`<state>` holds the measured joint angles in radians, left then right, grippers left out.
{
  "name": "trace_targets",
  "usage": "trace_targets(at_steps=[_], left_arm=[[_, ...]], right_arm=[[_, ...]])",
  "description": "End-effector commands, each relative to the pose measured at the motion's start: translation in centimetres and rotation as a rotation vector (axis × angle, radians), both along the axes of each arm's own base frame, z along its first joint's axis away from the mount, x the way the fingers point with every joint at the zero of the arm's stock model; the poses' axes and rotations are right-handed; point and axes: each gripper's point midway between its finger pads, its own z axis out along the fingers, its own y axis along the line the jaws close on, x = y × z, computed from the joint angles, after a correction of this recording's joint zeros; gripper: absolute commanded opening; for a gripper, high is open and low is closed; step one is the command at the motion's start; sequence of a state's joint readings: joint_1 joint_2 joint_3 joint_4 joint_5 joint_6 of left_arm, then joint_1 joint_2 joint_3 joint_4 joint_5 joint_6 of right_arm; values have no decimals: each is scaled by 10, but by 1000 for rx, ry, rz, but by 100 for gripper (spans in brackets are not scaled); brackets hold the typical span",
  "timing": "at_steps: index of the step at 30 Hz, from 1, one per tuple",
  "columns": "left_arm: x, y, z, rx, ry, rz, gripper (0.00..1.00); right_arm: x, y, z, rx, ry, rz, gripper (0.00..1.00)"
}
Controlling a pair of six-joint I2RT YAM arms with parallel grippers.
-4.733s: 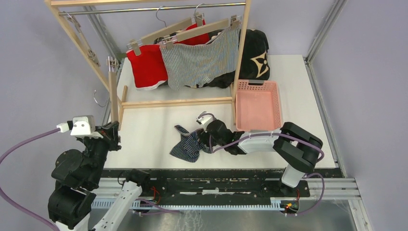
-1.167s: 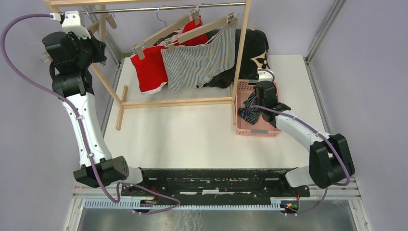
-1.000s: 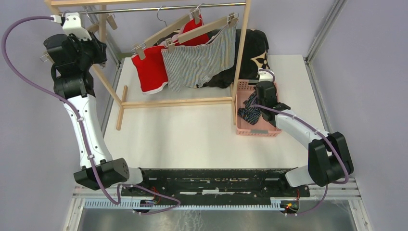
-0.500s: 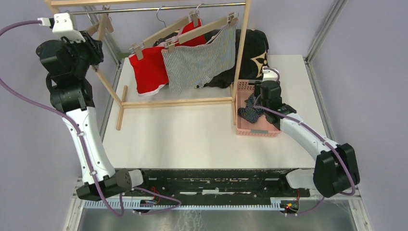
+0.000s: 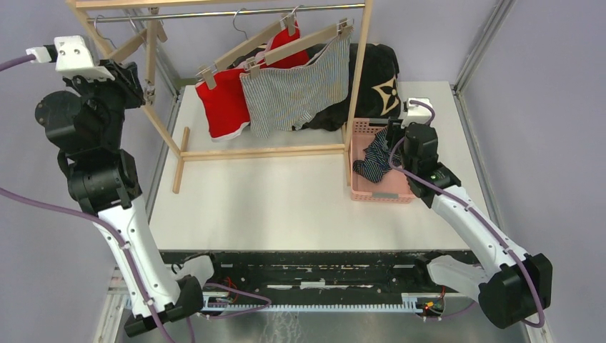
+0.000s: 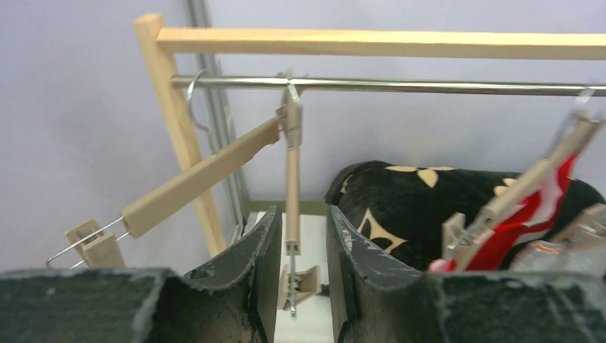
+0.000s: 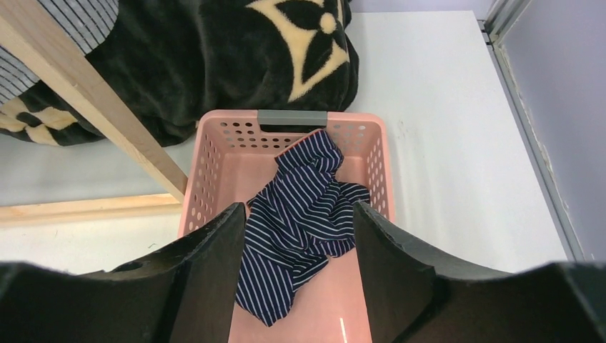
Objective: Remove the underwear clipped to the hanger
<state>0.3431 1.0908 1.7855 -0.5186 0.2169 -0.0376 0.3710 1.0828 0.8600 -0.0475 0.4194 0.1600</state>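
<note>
The navy striped underwear point(image 5: 373, 161) point(image 7: 304, 207) lies crumpled in the pink basket point(image 5: 400, 193) point(image 7: 214, 157). My right gripper point(image 5: 397, 141) point(image 7: 299, 206) hovers above it, open and holding nothing. Red underwear point(image 5: 218, 107) point(image 6: 543, 214) and grey pinstriped underwear point(image 5: 296, 89) hang clipped to wooden hangers point(image 5: 307, 43) on the rail. High at the rack's left end, my left gripper point(image 5: 136, 71) point(image 6: 300, 214) has its jaws slightly apart and grips nothing. A bare wooden hanger point(image 5: 148, 46) point(image 6: 200, 179) hangs on the rail just beyond its fingertips.
The wooden rack point(image 5: 261, 152) stands across the back of the white table, and its right post is next to the basket. A black floral cushion point(image 5: 379, 78) point(image 7: 214, 57) lies behind the rack and basket. Purple walls close in on both sides.
My right gripper opened, dropped the navy underwear into the basket and pulled back to the right. The left arm drew back to the left, away from the bare hanger, its jaws parting.
</note>
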Motion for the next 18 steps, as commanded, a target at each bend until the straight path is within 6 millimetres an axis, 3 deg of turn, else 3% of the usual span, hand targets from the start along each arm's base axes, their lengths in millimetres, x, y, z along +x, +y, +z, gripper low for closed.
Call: trace_targets(at_steps=[1, 4, 6, 14, 18], left_arm=[[-13, -45, 22, 25, -108, -223, 34], [-14, -78, 24, -13, -161, -429, 33], [-7, -89, 24, -39, -177, -521, 32], [29, -83, 30, -50, -200, -565, 33], [41, -93, 35, -48, -201, -624, 34]], right_arm=[[-2, 5, 3, 13, -13, 33, 65], [-2, 8, -1, 19, -2, 50, 65], [-3, 11, -2, 28, 0, 63, 65], [-9, 18, 8, 73, -44, 109, 65], [-10, 23, 9, 83, -40, 132, 64]])
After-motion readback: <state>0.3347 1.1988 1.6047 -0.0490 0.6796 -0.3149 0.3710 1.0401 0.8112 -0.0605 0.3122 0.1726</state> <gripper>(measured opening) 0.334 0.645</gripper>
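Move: The hanger with the red underwear has its middle about 23 cm to the left hand's right, 13 cm ahead and a few centimetres lower. The emptied hanger hangs straight ahead of that hand, roughly 8 cm off, and the grey striped underwear's hanger is 37 cm right and 13 cm ahead. From the right hand, the red underwear's hanger lies about 42 cm left, 16 cm ahead and 25 cm higher. The left hand swings 7 cm right, turning 30 degrees clockwise, then reaches forward towards the red underwear's hanger. ##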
